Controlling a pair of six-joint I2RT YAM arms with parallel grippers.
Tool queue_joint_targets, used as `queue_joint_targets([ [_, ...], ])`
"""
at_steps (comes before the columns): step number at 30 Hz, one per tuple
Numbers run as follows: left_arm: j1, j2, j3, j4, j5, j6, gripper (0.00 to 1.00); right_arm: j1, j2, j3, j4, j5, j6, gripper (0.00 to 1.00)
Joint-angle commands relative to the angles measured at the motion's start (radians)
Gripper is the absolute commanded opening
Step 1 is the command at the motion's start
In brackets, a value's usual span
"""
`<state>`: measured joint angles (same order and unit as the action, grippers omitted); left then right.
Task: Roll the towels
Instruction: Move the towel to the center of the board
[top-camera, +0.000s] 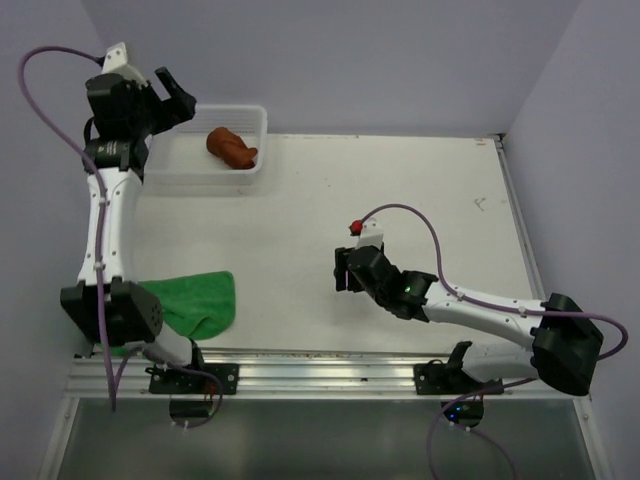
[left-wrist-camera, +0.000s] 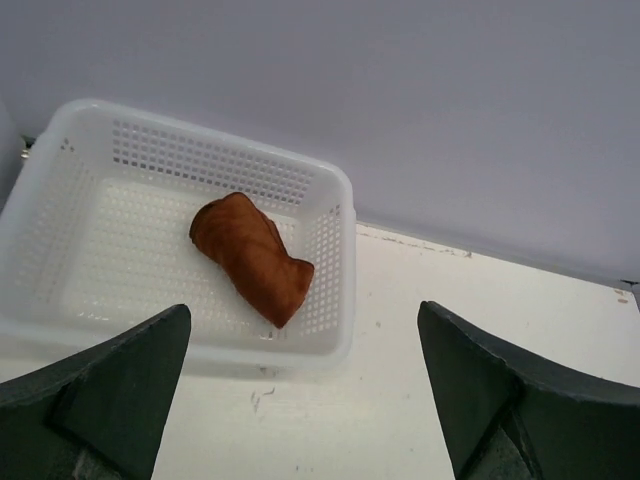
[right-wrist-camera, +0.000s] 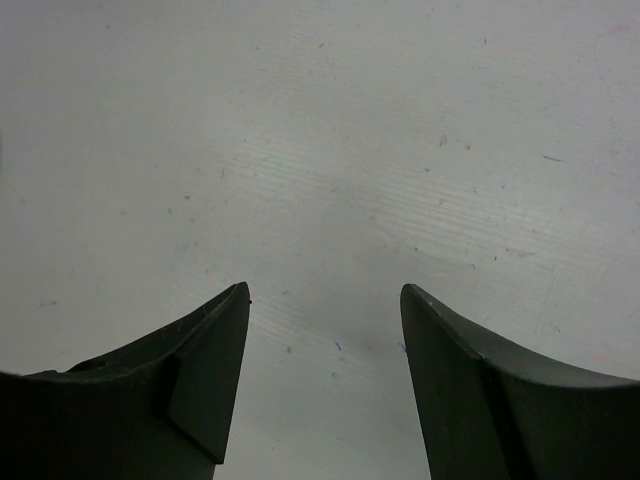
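Note:
A rust-brown towel (top-camera: 231, 147) (left-wrist-camera: 252, 257) lies rolled up inside the white mesh basket (top-camera: 185, 164) (left-wrist-camera: 330, 300) at the back left. The bright green towel (top-camera: 200, 300) lies flat and unrolled near the front left edge, partly under the left arm. My left gripper (top-camera: 172, 95) (left-wrist-camera: 304, 312) hovers wide open at the basket's left end, apart from the brown towel, nothing between its fingers. At the table's middle, my right gripper (top-camera: 343, 270) (right-wrist-camera: 325, 290) is open over bare tabletop and holds nothing.
The white table (top-camera: 420, 190) ends at walls behind and to the right. A metal rail (top-camera: 320, 375) carrying both arm bases runs along the near edge. A purple cable (top-camera: 420, 220) loops above the right arm.

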<state>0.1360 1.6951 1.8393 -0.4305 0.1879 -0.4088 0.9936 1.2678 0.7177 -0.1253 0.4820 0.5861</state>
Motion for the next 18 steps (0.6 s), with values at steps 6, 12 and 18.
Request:
queue_joint_targets([
  [6, -0.016, -0.558, -0.523, 0.073, -0.002, 0.073, 1.0, -0.004, -0.038, 0.063, -0.071, -0.221, -0.043, 0.65],
  [12, -0.061, -0.819, -0.797, 0.035, -0.005, 0.051, 1.0, 0.011, 0.074, 0.143, 0.009, -0.416, -0.012, 0.63],
  [18, -0.125, -0.96, -0.83, -0.066, -0.212, 0.085, 1.0, 0.145, 0.336, 0.426, -0.068, -0.401, -0.011, 0.63],
])
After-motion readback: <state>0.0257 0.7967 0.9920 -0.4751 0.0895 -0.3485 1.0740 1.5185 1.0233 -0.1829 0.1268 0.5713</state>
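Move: The green towel lies crumpled on the near left of the board; its middle is about 34 cm back, some 5 cm left and roughly 36 cm below the left hand. From the right hand, that same towel is about 44 cm to the left, 7 cm back and 11 cm below. The white bin stands about 16 cm ahead of the left hand and straight in line with it, with the brown towel roll about 14 cm ahead and 7 cm right, both some 32 cm below. Swiftly back, away from the white bin and towards the green towel, the wide-open left hand travels some 22 cm, first arching up about 5 cm, then sinking well below its starting height. The half-open right hand meanwhile sweeps left over bare board towards the same towel, about 11 cm and speeding up, easing back a little as it turns some 20 degrees counter-clockwise and tips downward. Neither touches anything. ##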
